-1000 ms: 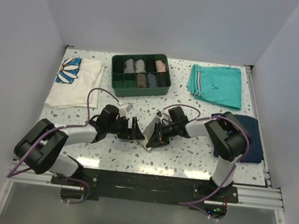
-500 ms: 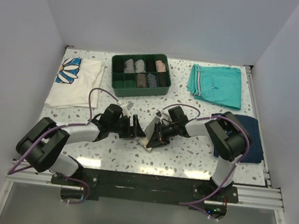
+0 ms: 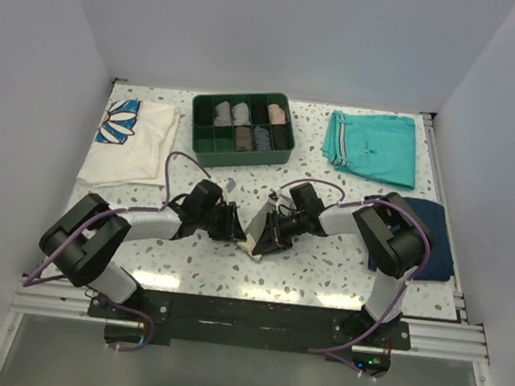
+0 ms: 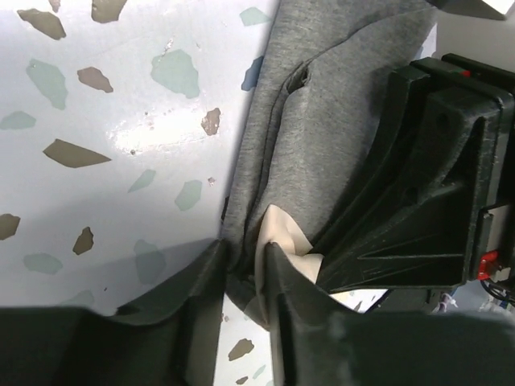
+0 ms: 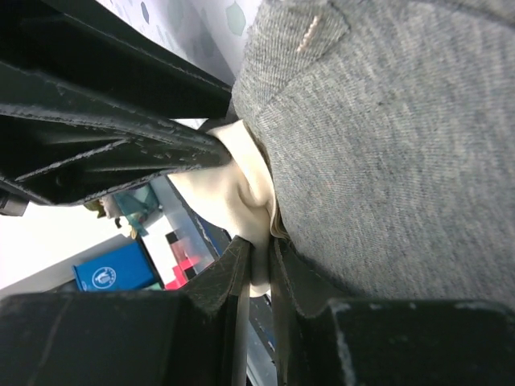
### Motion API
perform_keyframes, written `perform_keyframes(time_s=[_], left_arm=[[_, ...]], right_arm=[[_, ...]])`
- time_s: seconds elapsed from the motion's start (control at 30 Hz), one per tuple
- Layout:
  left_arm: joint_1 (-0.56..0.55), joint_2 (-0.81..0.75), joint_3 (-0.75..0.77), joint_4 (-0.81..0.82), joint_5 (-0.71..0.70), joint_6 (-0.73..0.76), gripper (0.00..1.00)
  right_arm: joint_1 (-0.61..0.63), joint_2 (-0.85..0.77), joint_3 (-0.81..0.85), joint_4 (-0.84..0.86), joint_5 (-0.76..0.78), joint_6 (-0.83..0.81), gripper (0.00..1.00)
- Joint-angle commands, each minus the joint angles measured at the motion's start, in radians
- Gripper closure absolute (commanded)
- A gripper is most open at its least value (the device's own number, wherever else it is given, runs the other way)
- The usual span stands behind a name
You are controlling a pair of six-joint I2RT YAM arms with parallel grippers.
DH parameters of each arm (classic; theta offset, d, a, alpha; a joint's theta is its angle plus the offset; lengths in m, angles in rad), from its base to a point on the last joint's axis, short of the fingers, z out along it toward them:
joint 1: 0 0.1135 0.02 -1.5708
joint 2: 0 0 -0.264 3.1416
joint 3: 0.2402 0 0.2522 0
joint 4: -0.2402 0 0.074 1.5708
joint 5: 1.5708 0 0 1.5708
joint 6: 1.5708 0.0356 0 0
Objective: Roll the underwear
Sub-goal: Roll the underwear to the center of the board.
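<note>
The underwear [image 3: 260,221], a small grey-taupe cloth with a cream lining, stands bunched up between both grippers in the middle of the table. My left gripper [image 3: 236,227] is at its left edge. In the left wrist view the underwear [image 4: 322,121] fills the upper right, and my left gripper [image 4: 244,251] is shut on a fold of grey cloth and cream lining. My right gripper [image 3: 272,231] holds the other side. In the right wrist view my right gripper [image 5: 261,245] is shut on the cream edge below the grey underwear [image 5: 386,145]. The two grippers nearly touch.
A green divided tray [image 3: 233,160] with several rolled garments stands at the back centre. Teal shorts [image 3: 373,146] lie back right, a navy folded garment [image 3: 435,241] right, beneath the right arm. A white daisy-print shirt [image 3: 131,147] lies at the left.
My left gripper moved right up to the underwear and its jaws closed from wide open onto the cloth's edge. The right gripper kept still with its grip.
</note>
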Motion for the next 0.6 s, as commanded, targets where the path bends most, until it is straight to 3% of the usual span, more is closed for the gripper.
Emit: perform_keyframes(time_s=[0.0,0.07,0.23,0.4,0.57], left_arm=[[-0.008,0.056,0.037,-0.107,-0.038,0.028,0.78],[-0.01,0.083,0.063,-0.109,-0.035,0.045,0.84],[-0.016,0.131,0.103,-0.163,-0.015,0.077,1.0],[-0.023,0.169,0.134,-0.186,0.015,0.126,1.0],[-0.031,0.194,0.165,-0.204,0.035,0.157,1.0]], right_arm=[[-0.005,-0.044,0.006,-0.036,0.06,-0.038,0.97],[-0.002,-0.073,-0.003,-0.024,0.06,-0.041,0.94],[0.016,-0.177,0.003,-0.103,0.124,-0.124,0.78],[0.048,-0.277,0.04,-0.224,0.253,-0.241,0.6],[0.096,-0.354,0.063,-0.301,0.359,-0.317,0.55]])
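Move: The left hand, its fingers half closed, is already at the left corner of the underwear's beige waistband, which lies about 1 cm to its right and 1 cm below. The grey body stretches outward, its middle some 6 cm ahead and 6 cm right; the green box stands roughly 28 cm ahead and 2 cm left. The right hand already grips the waistband's other part between its pads; from it the grey body's middle is about 8 cm ahead and 3 cm left. Sinking barely half a centimetre, the left hand shuts its fingers on the waistband corner, then eases about 2 cm to the right with the corner pinched, turning slightly clockwise. Meanwhile the right hand spreads its fingers, lets go of the band and rises about 5 cm, its wrist rolling some 20 degrees so that the fingertips swing outward. ##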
